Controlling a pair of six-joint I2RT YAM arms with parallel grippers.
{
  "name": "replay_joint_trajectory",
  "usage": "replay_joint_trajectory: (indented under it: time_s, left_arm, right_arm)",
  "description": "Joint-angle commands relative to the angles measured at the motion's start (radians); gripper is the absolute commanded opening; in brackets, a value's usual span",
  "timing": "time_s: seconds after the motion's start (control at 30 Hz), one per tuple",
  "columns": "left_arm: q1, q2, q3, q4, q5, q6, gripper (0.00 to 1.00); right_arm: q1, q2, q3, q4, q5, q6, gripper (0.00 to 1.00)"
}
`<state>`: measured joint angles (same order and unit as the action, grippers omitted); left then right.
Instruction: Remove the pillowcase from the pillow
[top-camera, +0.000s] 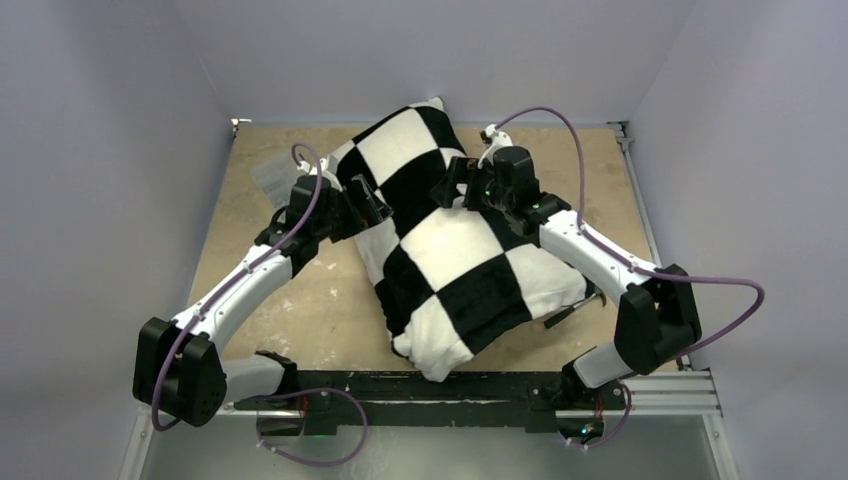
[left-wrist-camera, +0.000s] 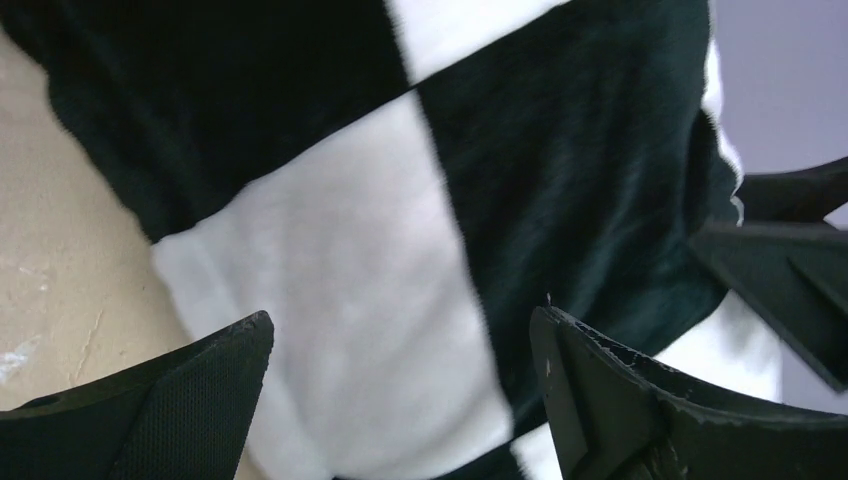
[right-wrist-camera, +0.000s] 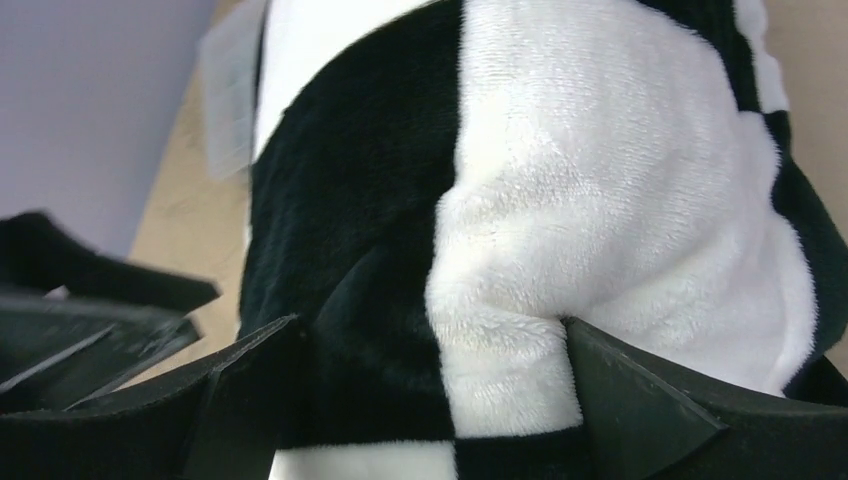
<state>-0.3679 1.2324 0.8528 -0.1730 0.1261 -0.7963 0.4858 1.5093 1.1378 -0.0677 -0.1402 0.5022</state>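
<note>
The black-and-white checkered pillowcase (top-camera: 455, 250) lies stuffed and plump, slanting from the far middle of the table toward the near edge. The pillow is hidden inside it. My left gripper (top-camera: 372, 205) is open against the case's far left side. In the left wrist view the left gripper (left-wrist-camera: 400, 325) has checkered cloth just ahead of its spread fingers. My right gripper (top-camera: 452, 188) is open on the far right side, facing the left one. In the right wrist view the right gripper (right-wrist-camera: 430, 335) has a bulge of the pillowcase (right-wrist-camera: 500, 330) pressed between its wide-apart fingers, touching both.
The bare wooden table (top-camera: 300, 300) shows left of the pillowcase. A clear plastic sheet (top-camera: 265, 175) lies at the far left. Grey walls close in on three sides. A black rail (top-camera: 480, 385) runs along the near edge between the arm bases.
</note>
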Motion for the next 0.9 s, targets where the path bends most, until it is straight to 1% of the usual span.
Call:
replay_joint_trajectory:
  time_s: [0.0, 0.1, 0.13, 0.17, 0.2, 0.23, 0.33, 0.4, 0.6, 0.87]
  left_arm:
    - [-0.003, -0.009, 0.089, -0.042, -0.044, 0.066, 0.99]
    - [-0.003, -0.013, 0.109, -0.06, -0.049, 0.074, 0.99]
    - [-0.003, -0.011, 0.113, -0.064, -0.048, 0.074, 0.99]
    - [-0.003, -0.009, 0.115, -0.069, -0.048, 0.074, 0.99]
    - [-0.003, -0.007, 0.116, -0.075, -0.049, 0.074, 0.99]
    - [-0.003, -0.006, 0.117, -0.081, -0.049, 0.077, 0.99]
    - [-0.003, -0.002, 0.112, -0.087, -0.045, 0.078, 0.99]
    - [-0.003, 0.005, 0.108, -0.088, -0.038, 0.078, 0.99]
    - [-0.003, 0.026, 0.093, -0.081, -0.017, 0.063, 0.99]
    - [-0.003, 0.026, 0.041, -0.07, -0.013, 0.044, 0.99]
  right_arm:
    - [0.079, -0.044, 0.037, 0.058, -0.174, 0.067, 0.99]
    - [0.082, -0.06, 0.084, 0.015, -0.178, 0.029, 0.99]
    - [0.077, -0.068, 0.094, -0.006, -0.157, 0.038, 0.99]
    - [0.065, -0.076, 0.101, -0.018, -0.102, 0.031, 0.99]
    - [0.042, -0.081, 0.106, -0.03, -0.061, 0.022, 0.99]
    - [0.0, -0.084, 0.108, -0.038, -0.054, 0.007, 0.99]
    - [-0.137, -0.081, 0.09, -0.022, -0.112, -0.035, 0.99]
    - [-0.171, -0.071, 0.088, 0.012, -0.137, -0.055, 0.99]
    - [-0.218, 0.034, 0.025, 0.151, -0.28, -0.067, 0.99]
    - [-0.221, 0.23, -0.071, 0.337, -0.361, -0.087, 0.99]
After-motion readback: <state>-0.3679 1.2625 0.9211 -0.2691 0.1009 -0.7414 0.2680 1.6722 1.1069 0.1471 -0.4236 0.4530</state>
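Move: Just behind the right hand, the pillow in its checkered pillowcase has its middle about 9 cm back and 1 cm right, some 6 cm lower. The hammer, half hidden at the near right corner, lies roughly 23 cm back and 23 cm right, 14 cm down. The clear box shows beyond the pillow's left side, about 31 cm left and 2 cm ahead of that hand, at table level. From the left hand, the pillow's middle is some 14 cm right, 6 cm back and 5 cm below. Starting with its open fingertips on the pillow, the right hand nudges about 4 cm left and 3 cm back while rising, then sweeps some 10 cm right and 7 cm forward towards the far right edge. It ends by dropping about 8 cm, easing slightly left, and sets its still wide-open fingers into the cloth there. The open left hand bobs up about 2 cm over the left side and settles back. ##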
